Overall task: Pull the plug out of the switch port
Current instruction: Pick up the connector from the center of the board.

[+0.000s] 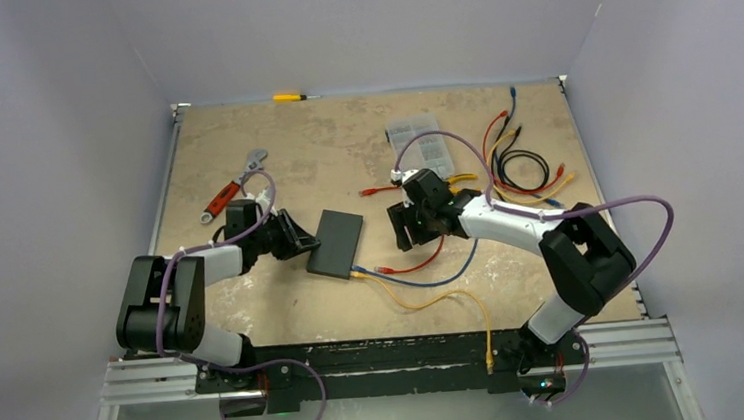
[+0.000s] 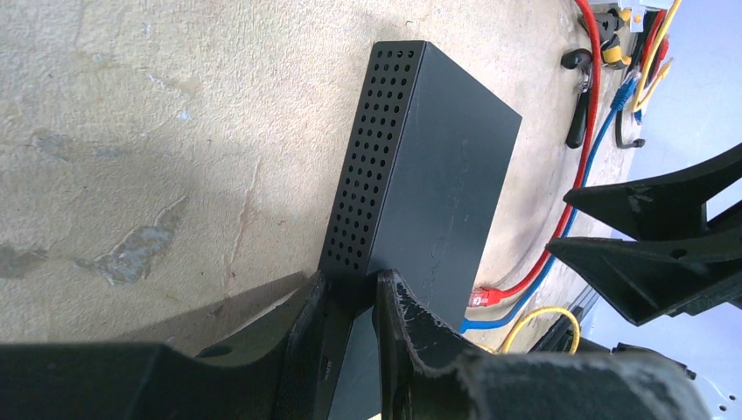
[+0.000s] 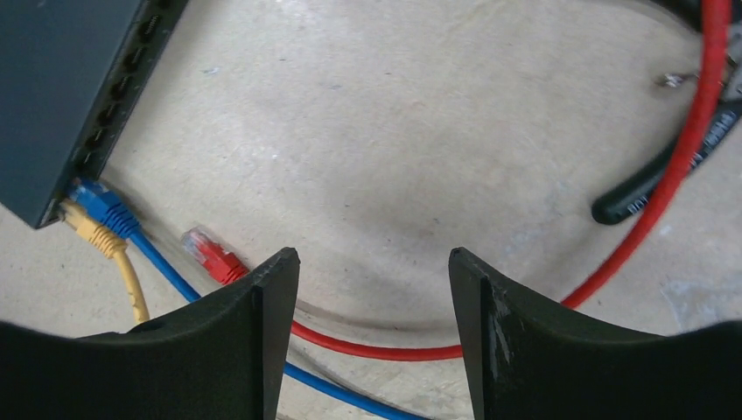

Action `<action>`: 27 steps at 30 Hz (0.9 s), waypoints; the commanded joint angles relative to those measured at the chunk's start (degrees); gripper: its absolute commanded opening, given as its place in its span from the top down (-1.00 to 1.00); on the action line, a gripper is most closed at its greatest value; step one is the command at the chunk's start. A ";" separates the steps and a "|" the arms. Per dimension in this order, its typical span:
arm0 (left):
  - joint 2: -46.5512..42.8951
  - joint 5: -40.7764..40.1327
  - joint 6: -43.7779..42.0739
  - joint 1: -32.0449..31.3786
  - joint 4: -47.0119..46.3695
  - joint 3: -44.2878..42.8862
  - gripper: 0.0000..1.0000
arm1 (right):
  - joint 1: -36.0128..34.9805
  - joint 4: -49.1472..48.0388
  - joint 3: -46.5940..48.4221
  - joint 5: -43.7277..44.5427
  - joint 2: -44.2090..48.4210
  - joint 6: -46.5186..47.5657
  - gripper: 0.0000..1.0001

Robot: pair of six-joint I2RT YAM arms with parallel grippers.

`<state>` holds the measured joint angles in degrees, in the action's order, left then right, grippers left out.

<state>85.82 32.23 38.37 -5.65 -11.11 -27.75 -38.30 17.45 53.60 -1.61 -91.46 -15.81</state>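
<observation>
The switch [image 1: 336, 243] is a flat black box lying on the table. My left gripper [image 1: 302, 241] is shut on its left edge, one finger under the switch and one on the top face. A blue plug [image 3: 105, 206] and a yellow plug [image 3: 92, 232] sit in the end ports of the switch [image 3: 52, 87]. A red plug [image 3: 210, 254] lies loose on the table just off the port row, touching no port. My right gripper [image 3: 374, 258] hangs open over the red cable [image 3: 420, 350], holding nothing.
A clear organiser box [image 1: 418, 144] and a tangle of spare cables [image 1: 525, 163] lie at the back right. A red-handled wrench [image 1: 231, 191] is at the back left, a yellow screwdriver [image 1: 289, 97] by the far wall. A yellow cable [image 1: 455, 299] runs to the near edge.
</observation>
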 commanded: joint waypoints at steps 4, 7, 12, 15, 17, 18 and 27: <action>3.32 -8.17 -2.79 -0.41 6.21 2.78 0.80 | 0.50 2.15 -0.69 12.48 4.20 -8.09 -0.30; 3.23 -8.08 -2.72 -0.41 6.16 2.93 0.80 | 2.51 1.38 -1.24 13.00 5.57 -8.93 -0.29; 3.45 -7.98 -2.84 -0.42 5.89 3.12 0.80 | 8.75 -1.58 -4.18 6.72 6.25 -7.86 -0.15; 3.56 -7.84 -2.71 -0.41 5.76 3.06 0.80 | 10.93 -2.92 -5.38 3.85 5.53 -7.33 -0.09; 3.56 -7.80 -2.76 -0.41 5.80 3.10 0.81 | 11.51 -3.57 -5.87 2.44 4.93 -7.23 -0.05; 3.56 -7.82 -2.77 -0.41 5.76 3.07 0.81 | 11.63 -3.76 -5.87 1.99 4.63 -7.22 -0.03; 3.52 -7.53 -2.73 -0.41 5.67 3.24 0.80 | 13.14 -4.89 -5.82 -0.61 1.15 -7.14 0.25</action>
<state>86.02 32.60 38.37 -5.63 -11.99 -27.46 -25.91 14.85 47.94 0.12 -89.32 -22.94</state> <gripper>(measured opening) 0.244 0.403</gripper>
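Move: The bend of the loose red cable is what I go for with my right hand; it runs some 7 cm to the right, about 2 cm ahead and 3 cm below. The cable's freed red plug lies about 4 cm left and 5 cm back, the blue plug still in the switch about 9 cm left and 4 cm back. The black-handled pliers lie about 8 cm ahead and 6 cm right. From my left hand the bend is about 25 cm to the right, level ahead. I swing my right hand about 7 cm to the right and 3 cm forward, away from the switch and its plugs, rising slightly on the way. Over the red cable's bend I sink some 3 cm, turning about 20 degrees clockwise and narrowing my open fingers until they straddle the cable, not yet shut on it. My left hand keeps its hold on the switch's edge. ##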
